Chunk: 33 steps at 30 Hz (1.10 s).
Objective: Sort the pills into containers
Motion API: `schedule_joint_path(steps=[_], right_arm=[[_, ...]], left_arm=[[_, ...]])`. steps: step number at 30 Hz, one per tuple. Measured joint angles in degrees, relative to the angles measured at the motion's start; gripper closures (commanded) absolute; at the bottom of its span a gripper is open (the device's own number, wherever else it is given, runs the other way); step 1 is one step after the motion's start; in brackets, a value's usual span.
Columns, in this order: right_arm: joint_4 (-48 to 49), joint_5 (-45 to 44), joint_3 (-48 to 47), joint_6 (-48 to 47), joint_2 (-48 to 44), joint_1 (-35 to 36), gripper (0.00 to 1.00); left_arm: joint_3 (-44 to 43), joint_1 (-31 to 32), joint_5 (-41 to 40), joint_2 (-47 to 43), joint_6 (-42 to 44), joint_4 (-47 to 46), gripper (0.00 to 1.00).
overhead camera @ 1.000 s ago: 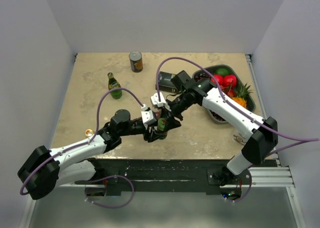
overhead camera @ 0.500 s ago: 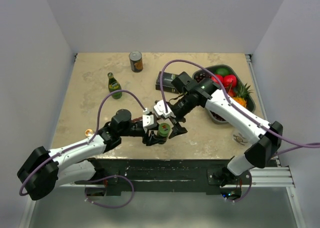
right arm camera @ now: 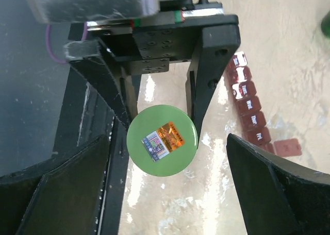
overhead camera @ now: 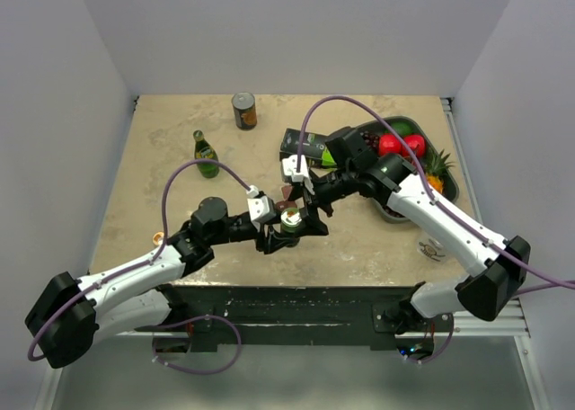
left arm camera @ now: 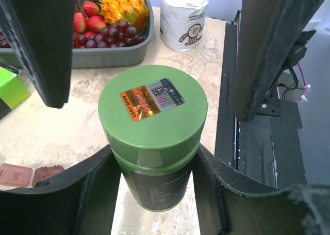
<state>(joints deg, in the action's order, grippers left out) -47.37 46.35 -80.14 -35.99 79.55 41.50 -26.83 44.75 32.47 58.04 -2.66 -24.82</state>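
Note:
A pill bottle with a green lid (left arm camera: pixel 153 110) is held upright in the air over the table's front middle (overhead camera: pixel 289 219). My left gripper (left arm camera: pixel 154 165) is shut on its dark body just under the lid. My right gripper (right arm camera: pixel 167 138) hangs above it, open wide, with its fingers (left arm camera: pixel 38 39) apart on either side of the lid (right arm camera: pixel 162 140) and not touching it. The containers, a maroon strip of small square compartments (right arm camera: pixel 248 101), lie on the table just beyond the bottle, and their end shows in the left wrist view (left arm camera: pixel 31 174). No loose pills are in view.
A dark tray of fruit (overhead camera: pixel 452 187) sits at the back right, with a black-and-lime box (overhead camera: pixel 304 144) to its left. A can (overhead camera: pixel 243 110) and a small green glass bottle (overhead camera: pixel 206 154) stand at the back left. A white roll of toilet paper (overhead camera: pixel 432 245) is by the right arm.
My right gripper's jaws have spread wide and now sit centred over the lid. My left gripper keeps its hold on the bottle, which has shifted slightly.

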Motion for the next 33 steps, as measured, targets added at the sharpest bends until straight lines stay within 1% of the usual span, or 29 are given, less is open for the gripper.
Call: schedule_joint_path(steps=[3, 4, 6, 8, 9, 11, 12, 15, 16, 17, 19, 22, 23, 25, 27, 30, 31, 32, 33], right_arm=[[2.4, -1.6, 1.1, 4.0, 0.1, 0.0, 0.02], [2.9, -1.9, 1.1, 4.6, 0.1, 0.0, 0.03], [4.3, -2.6, 1.1, 5.7, 0.1, 0.1, 0.15], [5.4, -3.4, 1.3, 6.4, 0.1, 0.3, 0.23], [5.6, -3.5, 1.5, 6.6, 0.1, 0.4, 0.34], [5.9, -3.8, 1.7, 6.7, 0.1, 0.5, 0.44], [5.8, -3.8, 1.7, 6.7, 0.2, 0.6, 0.51], [5.3, -3.4, 1.7, 5.9, 0.4, 0.9, 0.58], [5.0, -3.3, 1.7, 5.4, 0.5, 0.9, 0.62], [4.6, -3.0, 1.6, 4.7, 0.8, 0.9, 0.64], [3.2, -1.7, 0.9, 2.2, 1.6, 0.9, 0.65], [-2.9, 1.4, -2.4, -4.6, 4.3, 1.0, 0.69], [-6.2, 2.8, -4.1, -8.6, 5.8, 1.0, 0.71], [-13.6, 5.9, -7.9, -17.6, 9.3, 1.0, 0.73], [-20.7, 8.0, -11.3, -25.9, 13.0, 1.3, 0.72], [-26.4, 8.7, -13.7, -33.4, 16.5, 1.8, 0.66], [-27.4, 8.7, -13.8, -35.1, 17.0, 2.0, 0.62], [-28.4, 8.6, -14.0, -36.7, 17.3, 2.1, 0.57], [-28.8, 8.5, -14.1, -37.3, 17.4, 2.2, 0.45]], left_arm=[[0.0, 0.0, -0.9, 0.0, -0.8, -0.2, 1.00], [0.0, 0.0, -1.2, 0.1, -0.9, -0.3, 1.00], [0.0, 0.0, -1.6, 0.2, -1.3, -0.5, 1.00], [0.0, 0.0, -2.0, 0.3, -1.3, -0.5, 1.00], [0.0, 0.0, -2.2, 0.3, -1.4, -0.5, 1.00], [0.0, 0.0, -2.6, 0.3, -1.4, -0.5, 1.00], [0.0, 0.0, -2.8, 0.3, -1.4, -0.5, 1.00], [0.0, 0.0, -3.3, 0.3, -1.4, 0.0, 1.00], [0.0, 0.0, -3.3, 0.3, -1.3, 0.2, 1.00], [0.0, 0.0, -3.3, 0.3, -1.2, 0.5, 1.00], [0.0, 0.0, -2.8, 0.3, -0.7, 0.9, 1.00], [-0.1, -0.1, 0.0, 0.5, 1.5, 2.0, 1.00], [-0.1, -0.1, 1.5, 0.7, 2.4, 2.3, 1.00], [-0.5, -0.1, 3.8, 1.4, 4.2, 3.3, 1.00], [-1.2, -0.1, 6.4, 2.7, 6.3, 4.8, 1.00], [-2.4, -0.2, 8.5, 4.5, 8.8, 7.7, 1.00], [-2.5, -0.2, 9.1, 4.9, 9.4, 8.4, 1.00], [-2.7, -0.1, 9.4, 5.1, 9.9, 9.0, 1.00], [-2.7, -0.1, 9.7, 5.1, 10.4, 9.2, 1.00]])
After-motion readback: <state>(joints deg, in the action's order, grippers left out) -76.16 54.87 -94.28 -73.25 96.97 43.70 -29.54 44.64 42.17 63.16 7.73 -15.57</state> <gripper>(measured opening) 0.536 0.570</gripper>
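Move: The green cap of the pill bottle sits between the right hand's wide-open fingers, about 1 cm to the left and 1 cm down. That cap stands roughly 4 cm above the left hand, which already grips the bottle's body. From the left hand, the brown-red pill organizer lies on the table some 9 cm ahead, 6 cm to the left and 12 cm below. From the right hand, the black-and-green box lies about 26 cm ahead, 4 cm to the right and 16 cm down. The cap is pinched by the right fingers, which close on it after easing about 1 cm forward, then twist it counter-clockwise some 30 degrees while sinking and drawing back about 4 cm each. The left hand keeps its hold on the bottle body, creeps forward, then goes down and back with the right while turning a little clockwise against it. ##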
